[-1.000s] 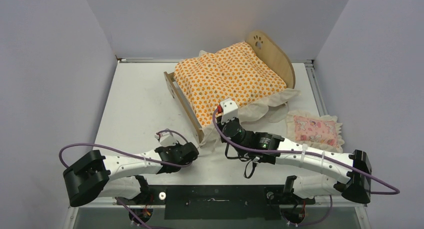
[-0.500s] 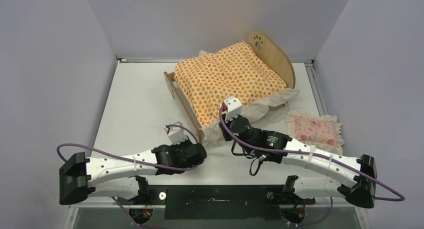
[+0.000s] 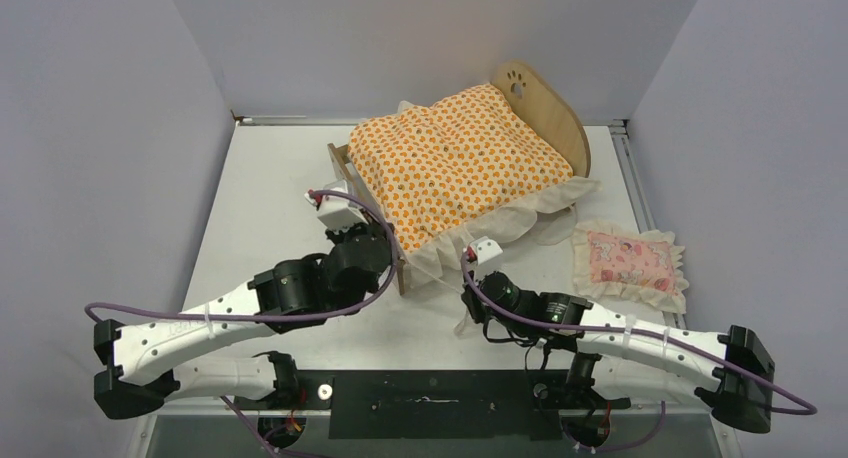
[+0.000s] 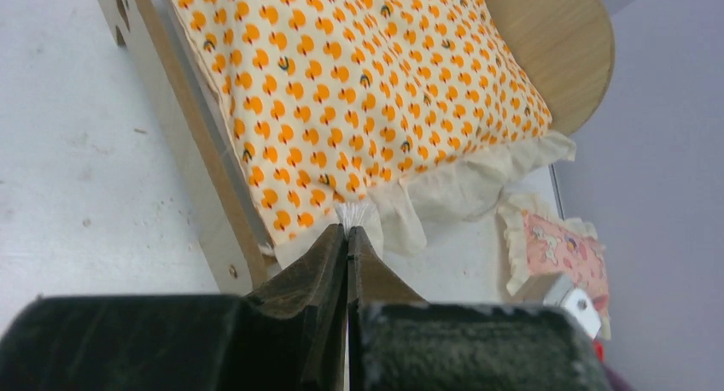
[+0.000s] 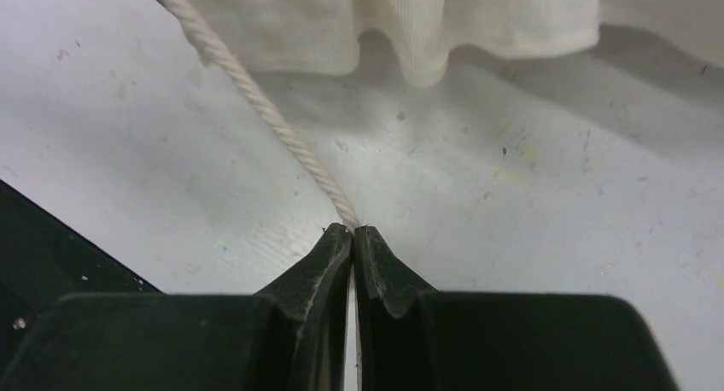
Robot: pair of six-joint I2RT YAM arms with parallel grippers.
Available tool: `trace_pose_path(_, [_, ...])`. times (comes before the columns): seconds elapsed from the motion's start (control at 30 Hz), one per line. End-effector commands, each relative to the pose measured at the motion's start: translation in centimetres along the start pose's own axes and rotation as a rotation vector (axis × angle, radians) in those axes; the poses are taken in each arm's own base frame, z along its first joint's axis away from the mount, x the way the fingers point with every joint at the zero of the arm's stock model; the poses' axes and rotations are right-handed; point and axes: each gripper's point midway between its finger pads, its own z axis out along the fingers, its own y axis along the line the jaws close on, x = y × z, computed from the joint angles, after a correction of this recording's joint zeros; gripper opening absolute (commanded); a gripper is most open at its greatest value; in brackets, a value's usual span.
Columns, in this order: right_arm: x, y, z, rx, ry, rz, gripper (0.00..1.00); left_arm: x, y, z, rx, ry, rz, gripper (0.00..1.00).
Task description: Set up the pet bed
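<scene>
The pet bed [image 3: 558,118] is a plywood frame with a paw-print headboard at the back, and its footboard [image 4: 192,126] is on the left. An orange-patterned mattress [image 3: 450,158] with a cream frill [image 5: 410,24] lies on it. My left gripper [image 3: 388,261] is at the footboard's near end, shut on a white frayed tuft [image 4: 353,213] by the mattress corner. My right gripper [image 3: 468,280] sits low over the table in front of the frill. It is shut on a cream twisted cord [image 5: 265,109] that runs up and left out of view.
A small pink frilled pillow [image 3: 628,260] lies on the table right of the bed, also seen in the left wrist view [image 4: 563,250]. Grey walls close in the white table [image 3: 270,198] on three sides. The black base plate [image 3: 430,403] runs along the near edge.
My left arm has swung up from the front of the table to the bed's near corner. My right gripper has drawn back from the mattress edge toward me, staying shut.
</scene>
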Motion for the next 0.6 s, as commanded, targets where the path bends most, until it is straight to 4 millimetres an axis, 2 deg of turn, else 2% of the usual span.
trace_pose_path(0.0, [1.8,0.5,0.8,-0.034,0.003,0.089,0.05,-3.1,-0.7,2.2,0.022,-0.061,0.059,0.00])
trace_pose_path(0.2, [5.9,-0.2,2.2,-0.012,0.082,0.126,0.05,-2.4,0.3,5.7,0.000,-0.025,0.078,0.00])
trace_pose_path(0.33, [7.4,0.7,2.4,-0.051,0.135,0.148,0.05,-4.3,2.1,6.9,-0.077,-0.066,0.109,0.00])
trace_pose_path(0.43, [6.8,2.3,2.5,-0.105,0.122,0.151,0.05,-6.6,4.8,7.0,-0.158,-0.109,0.115,0.00])
trace_pose_path(0.57, [4.4,4.0,3.4,-0.132,0.089,0.138,0.05,-8.0,7.5,6.5,-0.223,-0.135,0.136,0.00])
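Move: Each hand already holds one end of the quilt's cord by the bed's near corner post. That post's tied part lies almost under the left hand, about 2 cm back, 4 cm left and 23 cm below; from the right hand it is some 3 cm ahead, 13 cm left and 5 cm lower. From the left hand, the footboard's middle is about 15 cm ahead, 13 cm left, 24 cm below; the quilt's middle about 25 cm ahead, 10 cm right, 16 cm below. Both grippers stay shut on their cord ends and draw them apart around the corner post. The left hand carries its frayed end about 9 cm forward and 6 cm left towards the footboard's middle, sinking slightly as its left side rolls up about 10 degrees; the right pulls its cord down some 7 cm and a little back towards the table, tipping its fingers down. ##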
